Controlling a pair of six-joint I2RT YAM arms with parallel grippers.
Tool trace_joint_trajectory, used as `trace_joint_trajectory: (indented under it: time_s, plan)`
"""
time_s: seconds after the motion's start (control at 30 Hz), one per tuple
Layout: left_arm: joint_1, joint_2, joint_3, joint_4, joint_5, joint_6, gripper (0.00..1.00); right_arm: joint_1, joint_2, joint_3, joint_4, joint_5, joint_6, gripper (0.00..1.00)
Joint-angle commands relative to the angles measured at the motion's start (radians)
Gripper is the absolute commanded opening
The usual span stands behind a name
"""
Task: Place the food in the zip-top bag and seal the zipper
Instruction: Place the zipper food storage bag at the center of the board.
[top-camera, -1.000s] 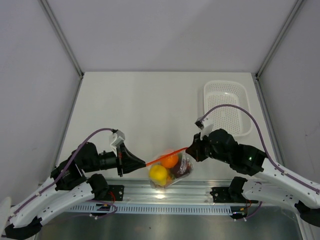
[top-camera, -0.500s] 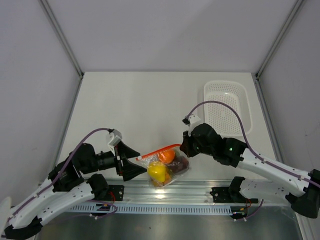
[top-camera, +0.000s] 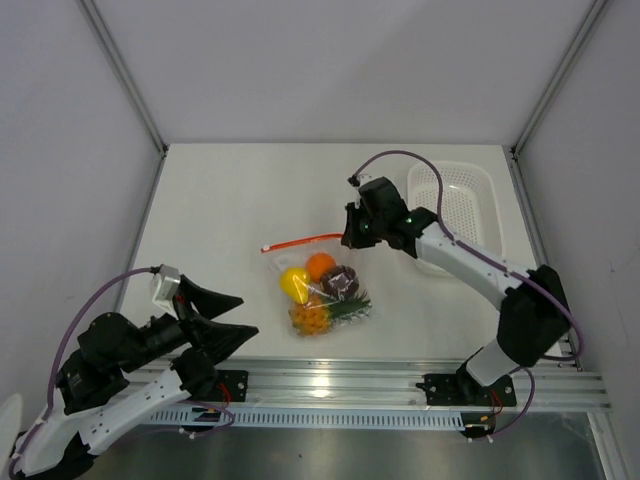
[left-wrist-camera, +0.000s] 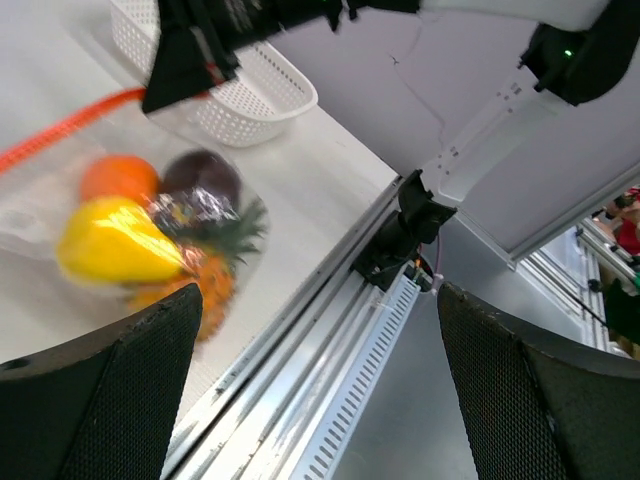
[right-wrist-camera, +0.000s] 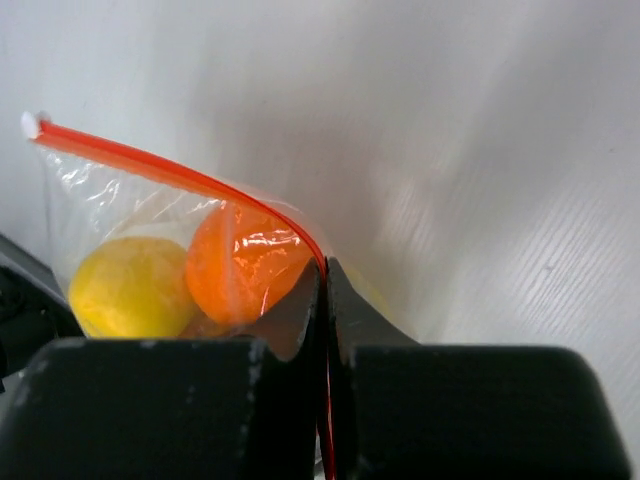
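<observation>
The clear zip-top bag (top-camera: 318, 290) lies flat on the table's middle. Inside it are a yellow fruit (top-camera: 293, 283), an orange (top-camera: 320, 266), a dark red-purple fruit (top-camera: 341, 282) and a small pineapple (top-camera: 312, 317). The red-orange zipper (top-camera: 300, 242) runs along the bag's far edge. My right gripper (top-camera: 349, 234) is shut on the zipper's right end; in the right wrist view the strip (right-wrist-camera: 150, 165) runs into the closed gripper (right-wrist-camera: 325, 272), with the orange (right-wrist-camera: 240, 265) behind it. My left gripper (top-camera: 245, 314) is open and empty, left of the bag near the front edge (left-wrist-camera: 320, 295).
A white perforated basket (top-camera: 475, 215) stands at the back right, just right of my right arm; it also shows in the left wrist view (left-wrist-camera: 245, 95). The aluminium rail (top-camera: 330, 385) runs along the table's near edge.
My right gripper has pulled the bag away from the near edge onto the table's middle. My left gripper has let go of the zipper, opened, and drawn back to the left.
</observation>
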Motion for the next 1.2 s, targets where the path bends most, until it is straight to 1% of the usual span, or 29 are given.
trace_joint_trajectory:
  time_s: [0.0, 0.07, 0.1, 0.13, 0.2, 0.23, 0.33, 0.47, 0.67, 0.87, 0.93, 1.0, 1.07, 1.13, 1.17]
  plan:
    - [-0.003, -0.007, -0.026, -0.023, 0.056, -0.062, 0.99, -0.082, 0.142, 0.155, 0.068, -0.071, -0.018, 0.0]
    - [-0.003, -0.031, -0.062, -0.008, 0.078, -0.079, 1.0, -0.113, 0.212, 0.214, 0.07, -0.08, -0.018, 0.0]
    - [-0.003, -0.058, -0.078, -0.005, 0.078, -0.099, 1.0, -0.137, 0.284, 0.249, 0.056, -0.081, -0.021, 0.0]
    - [-0.003, -0.068, -0.084, -0.006, 0.078, -0.105, 0.99, -0.151, 0.315, 0.309, 0.047, -0.094, -0.02, 0.0]
    - [-0.003, -0.091, -0.101, -0.016, 0.078, -0.121, 1.0, -0.178, 0.405, 0.364, 0.039, -0.097, -0.018, 0.0]
    - [-0.003, -0.091, -0.101, -0.02, 0.08, -0.122, 0.99, -0.186, 0.434, 0.431, 0.012, -0.098, -0.018, 0.0]
    - [-0.003, -0.092, -0.098, -0.049, 0.074, -0.124, 0.99, -0.217, 0.538, 0.556, -0.031, -0.08, -0.012, 0.0]
    - [-0.003, -0.132, -0.092, -0.071, 0.06, -0.127, 0.99, -0.254, 0.638, 0.652, -0.062, -0.071, 0.038, 0.0]
    - [-0.003, -0.152, -0.093, -0.079, 0.061, -0.141, 0.99, -0.257, 0.733, 0.69, -0.07, -0.069, 0.052, 0.0]
    - [-0.003, -0.168, -0.102, -0.097, 0.046, -0.165, 0.99, -0.258, 0.809, 0.668, -0.076, -0.055, 0.055, 0.0]
    - [-0.003, -0.174, -0.101, -0.102, 0.043, -0.171, 1.0, -0.258, 0.803, 0.647, -0.051, -0.049, 0.049, 0.01]
    - [-0.003, -0.177, -0.098, -0.108, 0.031, -0.179, 1.0, -0.26, 0.794, 0.642, -0.047, -0.043, 0.046, 0.05]
    - [-0.003, -0.177, -0.099, -0.129, -0.015, -0.209, 0.99, -0.263, 0.781, 0.648, -0.044, -0.043, 0.045, 0.15]
    - [-0.003, -0.172, -0.102, -0.143, -0.041, -0.226, 0.99, -0.265, 0.764, 0.668, -0.053, -0.036, 0.032, 0.28]
    - [-0.003, -0.169, -0.105, -0.143, -0.043, -0.233, 0.99, -0.265, 0.758, 0.676, -0.057, -0.031, 0.026, 0.39]
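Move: The right hand grips the bag's red zipper at its right end. The board's centre lies about 10 cm ahead, 5 cm to the left and 14 cm below. The fruit-filled bag hangs with its middle some 8 cm back, 8 cm left and 8 cm lower; the white basket stands about 15 cm ahead, 34 cm right and 11 cm below. From the empty left hand, the board's centre is roughly 32 cm ahead, 12 cm right and 27 cm below. Right hand carries the bag 20 cm forward and 12 down, then opens on the zipper; left sinks 5 cm. ##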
